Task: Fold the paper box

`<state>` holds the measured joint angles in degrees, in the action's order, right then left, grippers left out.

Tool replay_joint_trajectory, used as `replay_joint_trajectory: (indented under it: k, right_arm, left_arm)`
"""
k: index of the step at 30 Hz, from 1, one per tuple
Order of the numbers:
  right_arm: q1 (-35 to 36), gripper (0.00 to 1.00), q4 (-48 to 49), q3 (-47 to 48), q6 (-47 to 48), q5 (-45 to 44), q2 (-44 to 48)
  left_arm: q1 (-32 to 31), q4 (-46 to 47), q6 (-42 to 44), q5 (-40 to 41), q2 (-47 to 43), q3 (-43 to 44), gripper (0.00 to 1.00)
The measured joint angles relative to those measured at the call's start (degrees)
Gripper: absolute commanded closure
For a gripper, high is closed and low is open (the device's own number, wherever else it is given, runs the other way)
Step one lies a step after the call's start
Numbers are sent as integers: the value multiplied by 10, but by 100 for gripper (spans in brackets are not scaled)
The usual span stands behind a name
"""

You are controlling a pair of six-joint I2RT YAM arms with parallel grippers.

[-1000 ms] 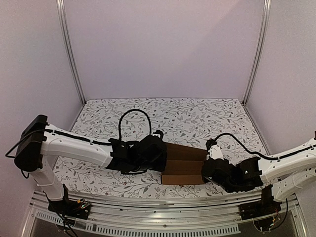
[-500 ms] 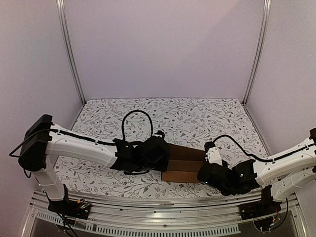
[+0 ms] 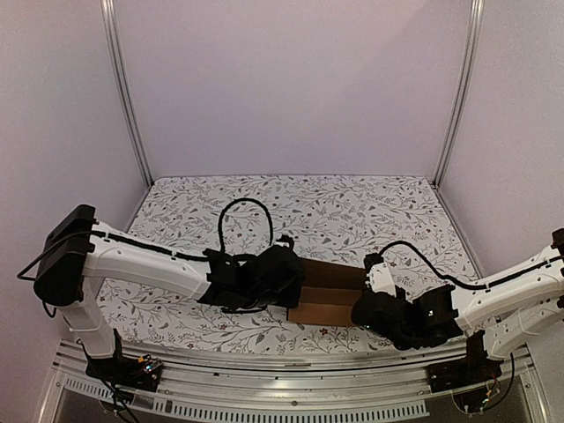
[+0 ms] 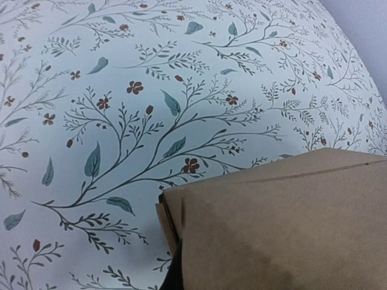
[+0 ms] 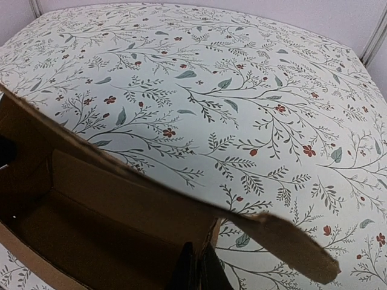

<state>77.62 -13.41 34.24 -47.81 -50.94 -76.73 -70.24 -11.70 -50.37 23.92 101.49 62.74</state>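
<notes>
The paper box (image 3: 328, 304) is brown cardboard, partly folded, and lies at the near middle of the table between my two grippers. My left gripper (image 3: 289, 280) is at the box's left end. In the left wrist view a brown panel (image 4: 284, 229) covers most of the left gripper (image 4: 172, 273); one dark fingertip shows against the box's doubled end wall. My right gripper (image 3: 368, 307) is at the box's right end. In the right wrist view the right gripper (image 5: 199, 269) is shut on the upright end wall of the open box (image 5: 109, 211). A ragged flap (image 5: 290, 241) sticks out to the right.
A floral cloth (image 3: 352, 211) covers the table. White walls and two aluminium posts (image 3: 128, 97) enclose the back and sides. A black cable (image 3: 242, 204) loops up behind the left wrist. A metal rail (image 3: 291, 361) runs along the near edge.
My right gripper has come down slightly, and the box's near side is still stepped. The left gripper has come down slightly.
</notes>
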Motion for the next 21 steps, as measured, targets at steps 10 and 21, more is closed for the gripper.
replay_joint_trajectory:
  k: [10, 21]
  right_arm:
    - [10, 64, -18, 4, 9, 24, 37]
    - [11, 52, -122, 34, 24, 39, 158]
  left_arm:
    - [-24, 10, -5, 25, 0, -16, 100]
    - [-40, 9, -7, 68, 0, -23, 100]
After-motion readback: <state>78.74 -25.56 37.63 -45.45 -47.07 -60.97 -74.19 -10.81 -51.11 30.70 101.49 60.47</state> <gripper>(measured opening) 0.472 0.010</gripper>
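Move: The right hand's shut fingers are on the box's right side wall, whose middle is directly beneath, about 2 cm down. From this hand the raised lid's middle is some 6 cm ahead, 7 cm left and 2 cm up, and the front wall's about 3 cm back, 8 cm left and 3 cm down. The left hand grips the left side wall, centred about 2 cm below it; from there the lid is some 4 cm ahead, 9 cm right and 3 cm up. The right fingers open to about half and let go of the right side wall, easing back a little first, then rising ever faster, about 6 cm up, drifting slightly right near the end. Meanwhile the left hand keeps its pinch on the left wall and draws the box back towards the robot, some 1.5 cm, its fingertips tipping up slightly. ##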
